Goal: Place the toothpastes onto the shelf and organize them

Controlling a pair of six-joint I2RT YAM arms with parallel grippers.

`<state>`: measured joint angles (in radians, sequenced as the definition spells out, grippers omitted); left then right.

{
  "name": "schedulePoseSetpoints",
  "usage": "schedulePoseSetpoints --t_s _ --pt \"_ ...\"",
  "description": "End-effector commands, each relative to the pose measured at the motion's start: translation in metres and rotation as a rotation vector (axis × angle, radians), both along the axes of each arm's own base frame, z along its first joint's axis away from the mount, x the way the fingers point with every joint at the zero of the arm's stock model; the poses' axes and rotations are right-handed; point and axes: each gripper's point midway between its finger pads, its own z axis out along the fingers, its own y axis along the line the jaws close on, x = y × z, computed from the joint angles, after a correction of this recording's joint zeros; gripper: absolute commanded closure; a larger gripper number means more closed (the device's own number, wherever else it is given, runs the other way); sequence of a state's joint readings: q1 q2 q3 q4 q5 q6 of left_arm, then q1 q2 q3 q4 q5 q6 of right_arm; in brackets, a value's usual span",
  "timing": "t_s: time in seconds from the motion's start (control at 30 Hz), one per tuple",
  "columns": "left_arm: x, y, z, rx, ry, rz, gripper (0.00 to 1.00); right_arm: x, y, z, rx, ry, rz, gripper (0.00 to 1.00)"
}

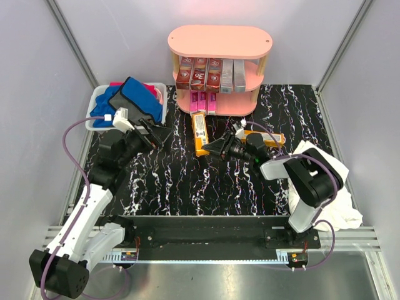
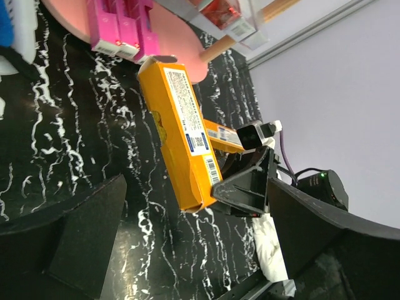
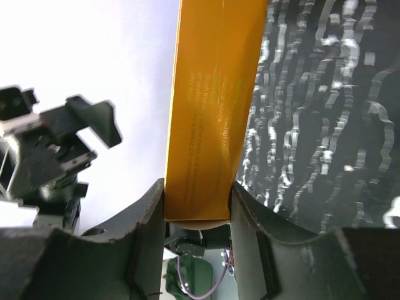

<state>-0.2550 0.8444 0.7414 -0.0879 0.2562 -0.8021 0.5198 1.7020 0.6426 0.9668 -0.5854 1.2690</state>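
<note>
My right gripper [image 1: 210, 149] [image 3: 198, 200] is shut on the near end of an orange toothpaste box [image 1: 200, 131] [image 3: 215, 106] [image 2: 181, 134]. The box's far end points at the bottom tier of the salmon-pink shelf [image 1: 219, 39] [image 2: 172, 34]. A second orange box [image 1: 270, 137] [image 2: 226, 137] lies on the black table behind the right arm. Dark red boxes [image 1: 199, 74] and silver boxes [image 1: 232, 75] stand on the middle tier, and pink boxes [image 1: 203, 101] [image 2: 122, 31] sit on the bottom tier. My left gripper [image 1: 154, 133] [image 2: 206, 250] hangs open and holds nothing, left of the held box.
A white bin [image 1: 97, 103] with blue and dark cloths [image 1: 131, 97] stands at the back left, close behind the left gripper. A white cloth [image 1: 328, 181] lies crumpled at the right by the right arm's base. Grey walls close the table on three sides.
</note>
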Motion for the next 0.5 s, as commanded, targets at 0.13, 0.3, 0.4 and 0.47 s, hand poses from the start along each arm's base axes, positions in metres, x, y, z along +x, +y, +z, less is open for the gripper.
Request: schedulePoseSetpoints --t_s 0.13,0.3,0.4,0.47 --pt "0.004 0.008 -0.013 0.062 -0.004 0.028 0.01 0.017 -0.014 0.003 0.059 -0.067 -0.004 0.80" --pt "0.006 0.008 -0.021 0.085 -0.001 0.020 0.01 0.030 -0.020 -0.011 0.023 -0.043 -0.031 0.80" --pt "0.007 0.009 -0.025 0.100 0.001 0.020 0.01 0.042 -0.026 -0.014 0.023 -0.041 -0.045 0.80" --pt "0.006 0.010 -0.028 0.109 0.000 0.021 0.01 0.055 -0.032 -0.012 0.024 -0.049 -0.062 0.80"
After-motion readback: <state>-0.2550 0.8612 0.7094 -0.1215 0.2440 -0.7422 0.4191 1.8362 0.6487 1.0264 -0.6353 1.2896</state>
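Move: The right hand grips the yellow toothpaste box near its close end. The free place for it on the lower shelf, just right of the pink boxes, is about 26 cm ahead, 8 cm right and 6 cm lower. The middle pink box is also 26 cm ahead but 2 cm left; the second yellow box lies about 8 cm ahead, 22 cm right. From the empty left hand, that free place is roughly 26 cm ahead, 24 cm right and 17 cm below. Down, forward and to the right together, the right hand carries the yellow box some 5 cm towards the lower shelf, keeping its pinch on the close end, tipping the far end down about 5 degrees and swinging it very slightly clockwise. Meanwhile the left hand, fingers still wide open and clear of the box, sinks about 3 cm almost in place. ##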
